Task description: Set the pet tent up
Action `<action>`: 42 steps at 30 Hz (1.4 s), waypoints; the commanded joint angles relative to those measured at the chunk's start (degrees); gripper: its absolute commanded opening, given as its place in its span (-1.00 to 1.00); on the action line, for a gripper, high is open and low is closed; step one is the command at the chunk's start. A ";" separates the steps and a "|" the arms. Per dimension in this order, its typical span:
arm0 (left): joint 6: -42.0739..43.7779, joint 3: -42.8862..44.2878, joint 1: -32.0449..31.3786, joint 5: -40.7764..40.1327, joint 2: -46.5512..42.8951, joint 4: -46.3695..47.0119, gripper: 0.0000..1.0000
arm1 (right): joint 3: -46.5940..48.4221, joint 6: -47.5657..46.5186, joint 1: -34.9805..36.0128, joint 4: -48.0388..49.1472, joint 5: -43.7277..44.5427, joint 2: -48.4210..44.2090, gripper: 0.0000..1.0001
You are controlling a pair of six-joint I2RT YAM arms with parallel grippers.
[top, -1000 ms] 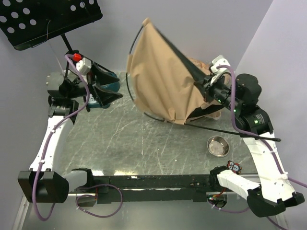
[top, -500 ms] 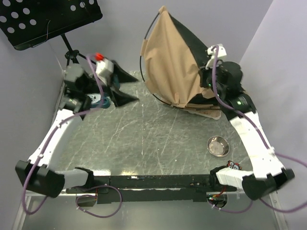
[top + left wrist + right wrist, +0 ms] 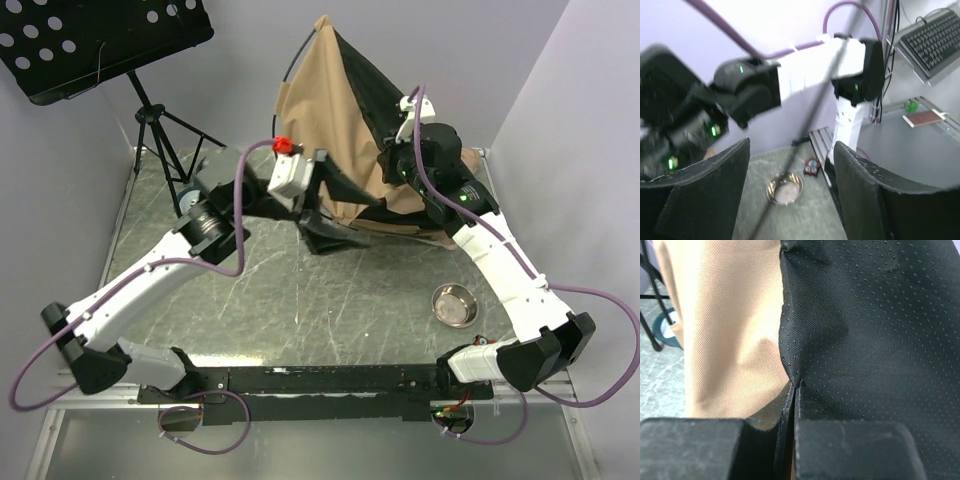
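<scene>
The pet tent stands on edge at the back of the table, tan fabric facing left and its black base panel facing right. A thin black pole arcs along its back edge. My right gripper is shut on the tent from the right; the right wrist view shows the gripper pinching the seam of the dotted black panel beside the tan fabric. My left gripper is open at the tent's lower left edge. In the left wrist view a blurred black pole runs diagonally between the left gripper's spread fingers.
A steel bowl sits front right, with a small red and black object near the right arm's base. A black music stand on a tripod is at the back left. A teal bowl edge shows beyond the tent.
My left arm swung from the back left across to the tent, its jaws narrowing somewhat. My right gripper lowered the tent and carried it slightly left.
</scene>
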 commanded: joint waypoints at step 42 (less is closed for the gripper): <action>-27.40 0.57 7.97 12.58 0.19 16.05 -0.99 | -18.80 -32.58 -15.09 0.78 -64.25 -18.52 1.00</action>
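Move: The tent pole already runs between my open left fingers, and its free end is about 6 cm back, 3 cm right and 7 cm up from that hand. From the same hand, the tent's bulk stands some 32 cm ahead, straight on and 28 cm lower; the steel bowl is 4 cm ahead, 28 cm right and 45 cm down. My right hand still pinches tent cloth; the pole end is about 30 cm back, 3 cm left and 18 cm up from it. I follow the pole towards its free end with my left hand, about 6 cm back and 5 cm up, shutting my fingers on it just below the tip, then carry it forward and left about 6 cm each way, easing down. My right hand holds the cloth until that grip is shut, then opens wide, lets go and backs off some 11 cm, swinging about 40 degrees counter-clockwise. ##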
